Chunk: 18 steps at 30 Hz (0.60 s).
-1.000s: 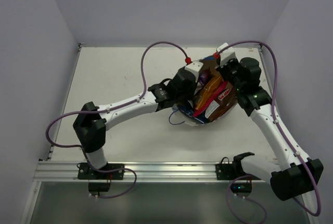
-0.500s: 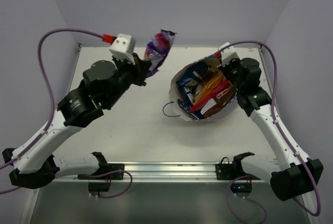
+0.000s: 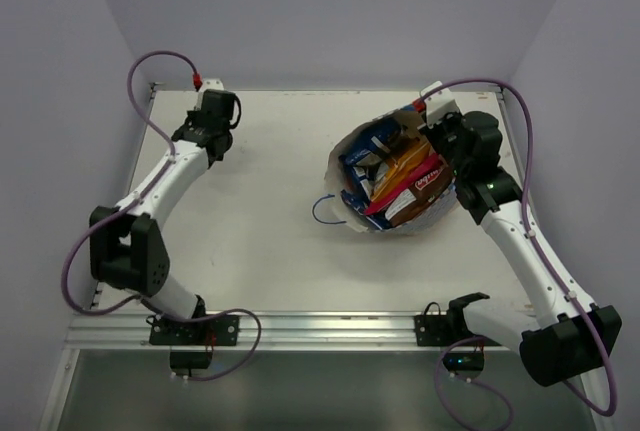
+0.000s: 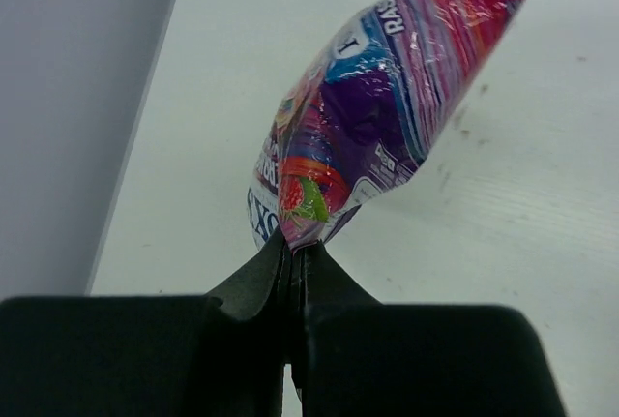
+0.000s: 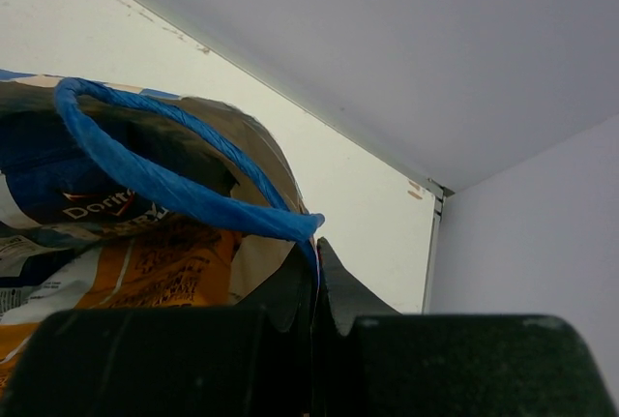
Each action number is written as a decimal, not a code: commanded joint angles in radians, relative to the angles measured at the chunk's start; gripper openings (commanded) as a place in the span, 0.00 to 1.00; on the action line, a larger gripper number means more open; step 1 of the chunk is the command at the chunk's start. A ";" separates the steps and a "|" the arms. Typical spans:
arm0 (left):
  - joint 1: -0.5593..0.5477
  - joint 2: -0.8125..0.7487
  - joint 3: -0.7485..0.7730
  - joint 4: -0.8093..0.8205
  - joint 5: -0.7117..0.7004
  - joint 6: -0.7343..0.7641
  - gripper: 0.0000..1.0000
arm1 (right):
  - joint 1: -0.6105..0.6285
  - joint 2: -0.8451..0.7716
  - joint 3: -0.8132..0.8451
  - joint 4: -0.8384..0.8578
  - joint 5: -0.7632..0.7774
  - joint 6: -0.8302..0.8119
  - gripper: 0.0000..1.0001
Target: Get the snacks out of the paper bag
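My left gripper (image 4: pixel 295 243) is shut on the bottom corner of a pink-purple snack packet (image 4: pixel 387 98), which hangs just above the white table near the left wall. In the top view that gripper (image 3: pixel 207 123) sits at the far left and covers the packet. The paper bag (image 3: pixel 337 166) lies open at the right. It holds a blue packet (image 3: pixel 362 154), an orange one (image 3: pixel 405 161), a pink-red one (image 3: pixel 422 181) and a brown one (image 3: pixel 415 209). My right gripper (image 5: pixel 317 243) is shut on the bag's rim (image 5: pixel 261 146), beside the blue cord handle (image 5: pixel 164 185).
A second blue cord handle (image 3: pixel 322 211) loops onto the table left of the bag. Grey walls close in the table on the left, back and right. An aluminium rail (image 3: pixel 300 329) with both arm bases runs along the near edge.
My left arm has pulled the pink-purple packet out of the bag, swung it high to the left, then lowered it at the far left. The right gripper has stayed on the rim.
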 commanded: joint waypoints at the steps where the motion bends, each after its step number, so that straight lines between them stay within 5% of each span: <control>1: 0.041 0.109 0.035 0.200 -0.127 0.048 0.00 | -0.001 -0.049 0.017 0.135 0.009 0.015 0.00; 9: 0.088 0.417 0.138 0.216 -0.094 0.005 0.04 | -0.002 -0.065 -0.028 0.147 -0.002 0.027 0.00; 16: 0.050 0.221 0.041 0.197 0.015 -0.024 0.80 | -0.001 -0.068 -0.020 0.141 -0.016 0.026 0.00; 18: -0.004 0.100 0.026 0.190 0.085 -0.021 0.90 | -0.001 -0.068 -0.014 0.139 -0.023 0.027 0.00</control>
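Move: The left hand already holds the purple candy bag by one end; the bare patch of table it is bound for is roughly 17 cm below, about 6 cm ahead and 2 cm left. The paper bag's middle is some 40 cm to the right, 8 cm back and 4 cm lower. From the right hand, pinching the paper bag's blue handle, that patch is about 53 cm left, 9 cm ahead and 29 cm down. Left hand lowers the candy bag about 13 cm, easing forward, opens and rises; right keeps the handle pinched. ##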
